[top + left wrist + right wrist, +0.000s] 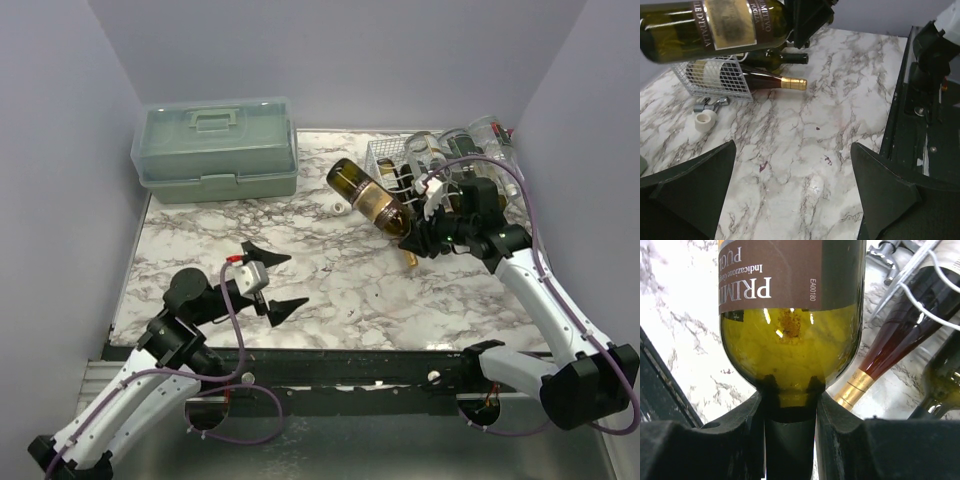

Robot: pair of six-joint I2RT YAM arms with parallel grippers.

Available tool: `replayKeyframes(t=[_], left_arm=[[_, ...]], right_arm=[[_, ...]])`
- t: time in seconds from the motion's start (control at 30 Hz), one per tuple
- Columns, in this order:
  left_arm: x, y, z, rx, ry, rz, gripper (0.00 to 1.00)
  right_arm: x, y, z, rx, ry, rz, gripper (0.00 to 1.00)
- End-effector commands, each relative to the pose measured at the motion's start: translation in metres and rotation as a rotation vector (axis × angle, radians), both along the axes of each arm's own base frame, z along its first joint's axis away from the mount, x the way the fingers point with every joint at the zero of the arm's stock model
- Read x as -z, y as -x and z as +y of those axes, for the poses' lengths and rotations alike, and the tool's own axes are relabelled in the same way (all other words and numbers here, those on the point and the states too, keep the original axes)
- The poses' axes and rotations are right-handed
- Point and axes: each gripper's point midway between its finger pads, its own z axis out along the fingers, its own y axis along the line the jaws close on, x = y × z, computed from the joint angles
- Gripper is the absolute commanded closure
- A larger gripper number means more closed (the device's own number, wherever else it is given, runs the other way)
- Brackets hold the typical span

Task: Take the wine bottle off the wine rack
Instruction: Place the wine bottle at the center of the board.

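The wine bottle (365, 195), olive-green glass with a brown and gold label, hangs tilted above the marble, clear of the wine rack (388, 158). My right gripper (418, 238) is shut on its neck. In the right wrist view the black fingers (747, 425) clamp the neck just below the bottle's (790, 340) shoulder. The left wrist view shows the bottle (715, 25) above the white wire rack (715, 80). My left gripper (290, 280) stands wide open and empty near the front left, over bare marble (792, 150).
Other bottles lie in the rack, one with a gold-foiled neck (792, 83) (857, 386) that sticks out towards the front. A pale green toolbox (215, 150) sits at the back left. A small white cylinder (705, 120) lies beside the rack.
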Motion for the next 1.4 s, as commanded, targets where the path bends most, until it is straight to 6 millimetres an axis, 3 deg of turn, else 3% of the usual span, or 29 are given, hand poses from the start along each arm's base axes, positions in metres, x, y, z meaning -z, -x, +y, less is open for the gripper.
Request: replayKeyframes(t=[0.0,0.33,0.53,0.93,1.37], left_arm=[[0.009,0.001,-0.013,0.027,-0.133,-0.168,0.01],[0.009,-0.01,-0.028,-0.024,-0.327,-0.405,0.02],[0.007,-0.017,-0.05,-0.025,-0.407,-0.482,0.01],[-0.002,-0.02,-0.093,0.062,-0.448,-0.566,0.01],[0.023,-0.025,-0.132,0.198,-0.555,-0.584,0.01]], right_arm=[[-0.037,0.011,0.011,-0.157,-0.032,-0.154,1.0],[-0.017,0.042,0.006,-0.299,0.037,-0.141,1.0],[-0.008,0.055,0.006,-0.348,0.039,-0.128,1.0],[0.031,0.079,0.016,-0.462,-0.025,0.003,1.0],[0.046,0.086,0.012,-0.477,-0.01,0.033,1.0]])
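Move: The wine bottle's middle is about 15 cm ahead and 19 cm to the right of the open left hand, roughly level with it. The right hand holds the neck, the bottle's middle some 6 cm ahead and 7 cm left of this hand. Its goal, the board's centre, lies about 17 cm left, 2 cm ahead and 15 cm down; the wine rack stands 15 cm ahead and 8 cm right, the tape roll 11 cm ahead and 15 cm left, both lower. Keeping its pinch on the bottle's neck, the right hand draws back about 8 cm, away from the rack, sinks 6 cm, mostly late, and turns counter-clockwise. The open left hand swings right towards the bottle's body, edging forward after a short drawback and sinking a little, rolling about 40 degrees so its forward finger rises; contact can't be seen. ##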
